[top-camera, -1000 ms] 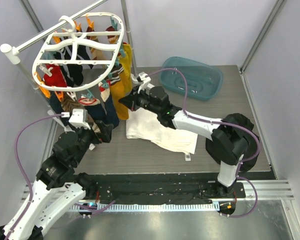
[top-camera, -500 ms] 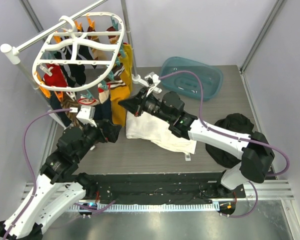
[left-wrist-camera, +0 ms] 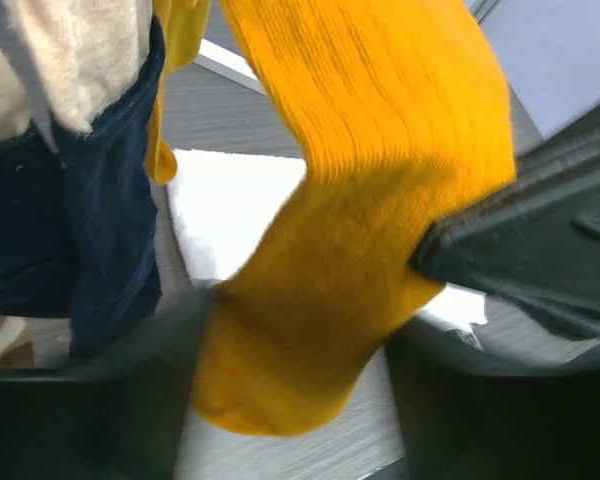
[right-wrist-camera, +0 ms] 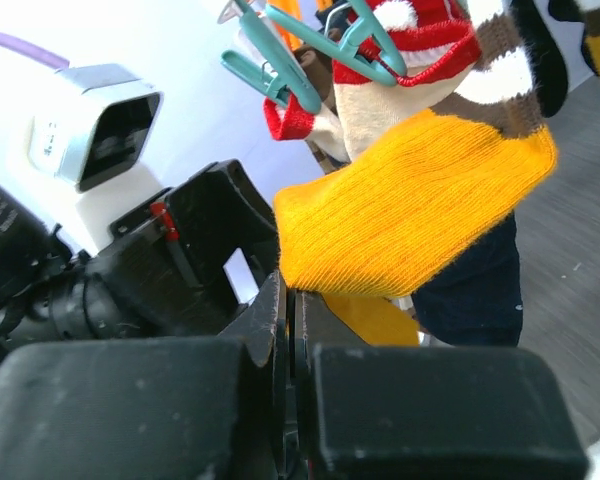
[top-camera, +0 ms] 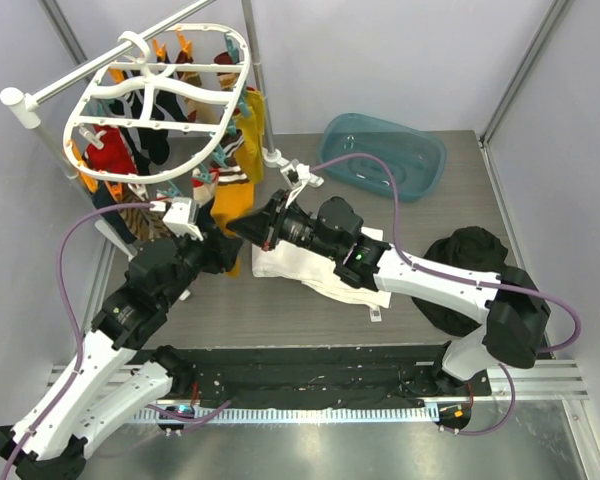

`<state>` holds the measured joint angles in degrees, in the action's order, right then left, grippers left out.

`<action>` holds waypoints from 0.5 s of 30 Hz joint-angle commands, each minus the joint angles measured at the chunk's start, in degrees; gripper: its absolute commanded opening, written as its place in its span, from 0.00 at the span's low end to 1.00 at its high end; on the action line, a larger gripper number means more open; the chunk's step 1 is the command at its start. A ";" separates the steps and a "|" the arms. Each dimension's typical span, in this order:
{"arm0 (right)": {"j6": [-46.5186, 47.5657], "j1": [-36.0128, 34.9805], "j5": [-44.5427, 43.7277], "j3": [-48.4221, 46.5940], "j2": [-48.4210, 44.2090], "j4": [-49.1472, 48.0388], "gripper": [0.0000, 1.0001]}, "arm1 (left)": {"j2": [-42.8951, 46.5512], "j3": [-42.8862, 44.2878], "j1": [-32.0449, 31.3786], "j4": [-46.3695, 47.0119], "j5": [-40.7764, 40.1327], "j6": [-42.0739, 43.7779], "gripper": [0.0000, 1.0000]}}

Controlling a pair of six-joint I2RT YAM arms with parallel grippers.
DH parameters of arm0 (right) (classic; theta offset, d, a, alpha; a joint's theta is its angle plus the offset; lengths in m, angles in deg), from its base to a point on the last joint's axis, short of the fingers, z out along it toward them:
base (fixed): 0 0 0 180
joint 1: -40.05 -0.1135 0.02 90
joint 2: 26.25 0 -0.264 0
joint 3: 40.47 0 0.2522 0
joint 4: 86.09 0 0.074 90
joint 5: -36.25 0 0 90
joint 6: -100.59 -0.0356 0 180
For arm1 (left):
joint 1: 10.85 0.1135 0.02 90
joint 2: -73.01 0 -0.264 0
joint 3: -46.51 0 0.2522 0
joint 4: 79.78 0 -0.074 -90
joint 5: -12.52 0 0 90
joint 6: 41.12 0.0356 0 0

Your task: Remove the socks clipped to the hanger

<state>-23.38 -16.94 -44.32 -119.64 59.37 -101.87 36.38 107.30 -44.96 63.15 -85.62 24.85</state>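
Note:
The white oval hanger (top-camera: pixel 158 100) hangs at the back left with several socks clipped under it. A mustard yellow sock (top-camera: pixel 231 196) dangles from its near right side. My left gripper (top-camera: pixel 223 252) has come in around that sock's lower end. In the left wrist view the yellow sock's toe (left-wrist-camera: pixel 310 330) lies between the blurred dark fingers (left-wrist-camera: pixel 100 410), jaws apart on either side of it. My right gripper (top-camera: pixel 239 224) is shut and seems to pinch the sock's edge. Its tips (right-wrist-camera: pixel 292 300) touch the yellow sock's edge (right-wrist-camera: pixel 410 210) from the right.
A navy sock (left-wrist-camera: pixel 90 230) hangs just left of the yellow one, whose brown-and-cream striped upper part hangs under teal clips (right-wrist-camera: pixel 300 60). A white cloth (top-camera: pixel 325 270) lies under the right arm. Teal basin (top-camera: pixel 385 155) at the back, black garment heap (top-camera: pixel 470 250) at the right.
My left arm has reached right to the yellow sock and its jaws have narrowed. The right arm has risen, its shut tips now against that sock, which has swung left.

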 commanded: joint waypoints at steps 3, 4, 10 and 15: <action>-0.57 -0.66 -0.82 -1.12 -3.97 -1.85 0.02 | -0.38 2.98 -0.17 2.40 2.06 0.21 0.04; 0.48 -0.75 -0.73 -1.65 -4.15 0.69 0.06 | -0.29 3.51 -0.17 1.70 3.12 -0.05 0.00; 8.92 -0.58 -6.17 -9.55 -5.20 13.79 0.50 | 2.16 2.82 -0.17 0.72 14.62 -0.58 0.00; 14.46 1.18 -5.39 -18.15 -3.10 18.37 0.67 | 2.17 1.23 -0.17 0.02 20.61 -0.23 0.00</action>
<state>-15.54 -16.76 -48.45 -129.56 57.56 -87.11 38.24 108.94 -44.98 62.32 -72.62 24.17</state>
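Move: The orange striped sock runs slantwise from its clip into both hands: its lower part already lies between the left hand's open fingers, its middle some 4 cm ahead of that hand and 4 cm above. The right fingers are shut at its edge, its middle only about 2 cm to their left and 1 cm ahead. From the right hand, its teal clip is roughly 10 cm ahead, 3 left, 7 up. From the left hand, the navy sock hangs about 6 cm ahead and 5 left. The orange sock changes hands: the left fingers close from wide open to shut on its lower part, then draw it back about 3 cm, as far to the right and some 2 cm up, away from the clip, turning clockwise roughly 15 degrees. Once the left has closed, the right fingers open over half way, let go of the sock and rise about 3.5 cm, edging forward. ##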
